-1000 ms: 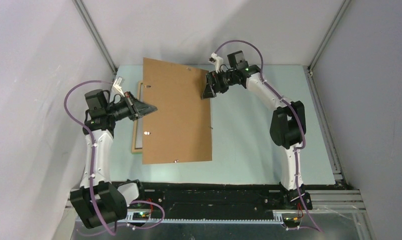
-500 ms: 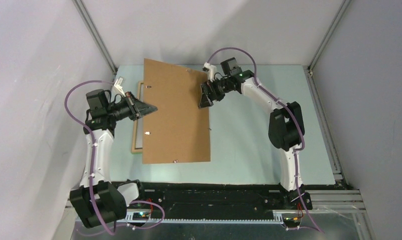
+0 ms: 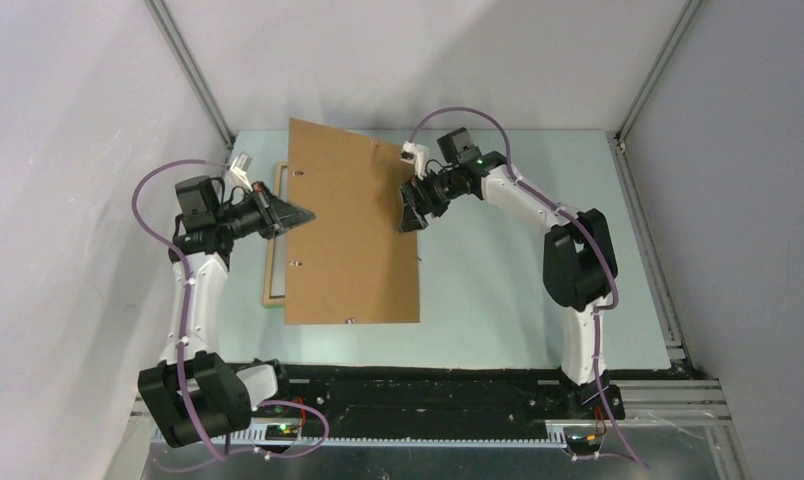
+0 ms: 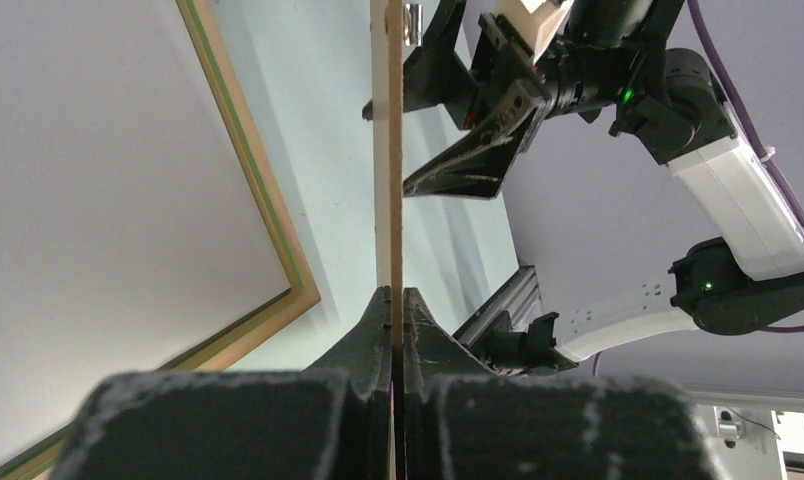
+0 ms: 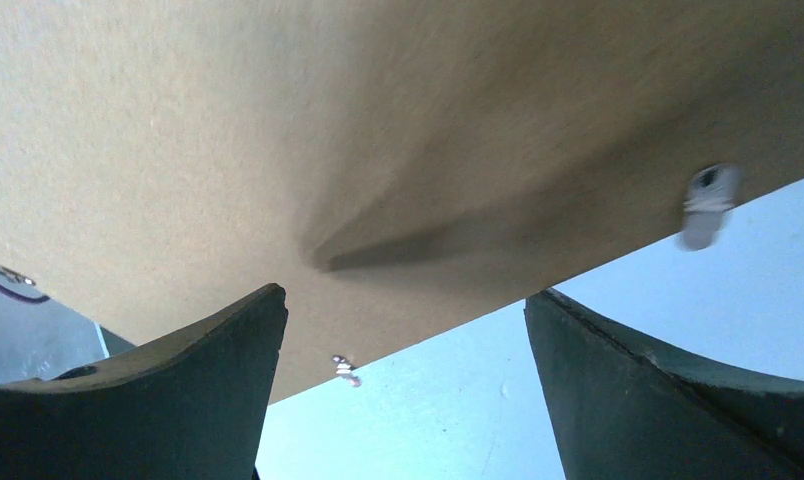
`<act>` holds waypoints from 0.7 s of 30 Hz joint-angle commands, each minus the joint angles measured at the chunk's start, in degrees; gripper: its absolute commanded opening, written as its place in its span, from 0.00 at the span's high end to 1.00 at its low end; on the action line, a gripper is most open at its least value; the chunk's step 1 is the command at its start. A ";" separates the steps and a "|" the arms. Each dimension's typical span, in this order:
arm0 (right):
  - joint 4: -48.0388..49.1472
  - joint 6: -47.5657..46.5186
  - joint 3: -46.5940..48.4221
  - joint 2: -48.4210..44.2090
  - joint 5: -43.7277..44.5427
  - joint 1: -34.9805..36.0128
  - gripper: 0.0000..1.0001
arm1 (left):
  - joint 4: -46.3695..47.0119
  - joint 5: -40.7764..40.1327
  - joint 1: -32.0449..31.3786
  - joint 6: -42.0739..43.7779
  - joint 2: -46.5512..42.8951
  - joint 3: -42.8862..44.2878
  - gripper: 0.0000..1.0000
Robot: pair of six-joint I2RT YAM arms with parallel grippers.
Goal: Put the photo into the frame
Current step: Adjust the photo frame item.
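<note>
My left gripper point(image 3: 303, 215) point(image 4: 390, 292) is shut on the left edge of a large brown backing board point(image 3: 353, 230), seen edge-on point(image 4: 388, 150) in the left wrist view, and holds it above the table. Beneath it lies the frame point(image 3: 273, 255) point(image 4: 268, 200), a wooden strip with a green line. A flat white surface point(image 4: 98, 200) fills the frame; I cannot tell whether it is the photo. My right gripper point(image 3: 411, 212) point(image 5: 403, 295) stands wide open at the board's right edge point(image 5: 378, 180), gripping nothing. One of its fingers point(image 4: 468, 165) shows beside the board.
The pale blue table point(image 3: 518, 270) lies to the right of the board. Small metal clips point(image 5: 705, 200) sit along the board's edge. Grey walls close in at the left and back, and a black rail point(image 3: 428, 385) runs along the near edge.
My right gripper has slid along the board's right edge toward the near side and slightly left, still open. The left gripper keeps its hold; the board has barely shifted.
</note>
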 commanded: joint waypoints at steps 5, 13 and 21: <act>1.87 -1.23 -6.44 -6.00 -1.04 2.09 0.07 | 2.89 0.99 -0.35 -1.13 -0.06 5.10 1.00; 2.82 0.55 -11.84 -9.39 -4.07 2.23 0.07 | 3.30 -2.96 -0.36 -1.82 0.98 6.08 1.00; 4.05 1.73 -13.73 -10.49 -5.34 3.01 0.07 | 5.86 -3.41 -0.34 -4.31 2.10 5.83 1.00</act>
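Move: The brown backboard's near right corner lies about 20 cm back and 2 cm to the right of the right hand, some 5 cm lower; the clip on its right edge is about 10 cm back, 2 cm right and 3 cm lower. The left hand still pinches the backboard by its left edge. From that hand, the frame's middle is roughly 2 cm ahead, 3 cm right and 18 cm below. Draw the wide-open right gripper back about 6 cm along the backboard's right edge towards its near right corner, sinking slightly and tipping the fingers a few degrees, without closing them. Meanwhile keep the left gripper's pinch on the left edge, carry the backboard some 2 cm forward and a little left, and turn it about 5 degrees counter-clockwise. ##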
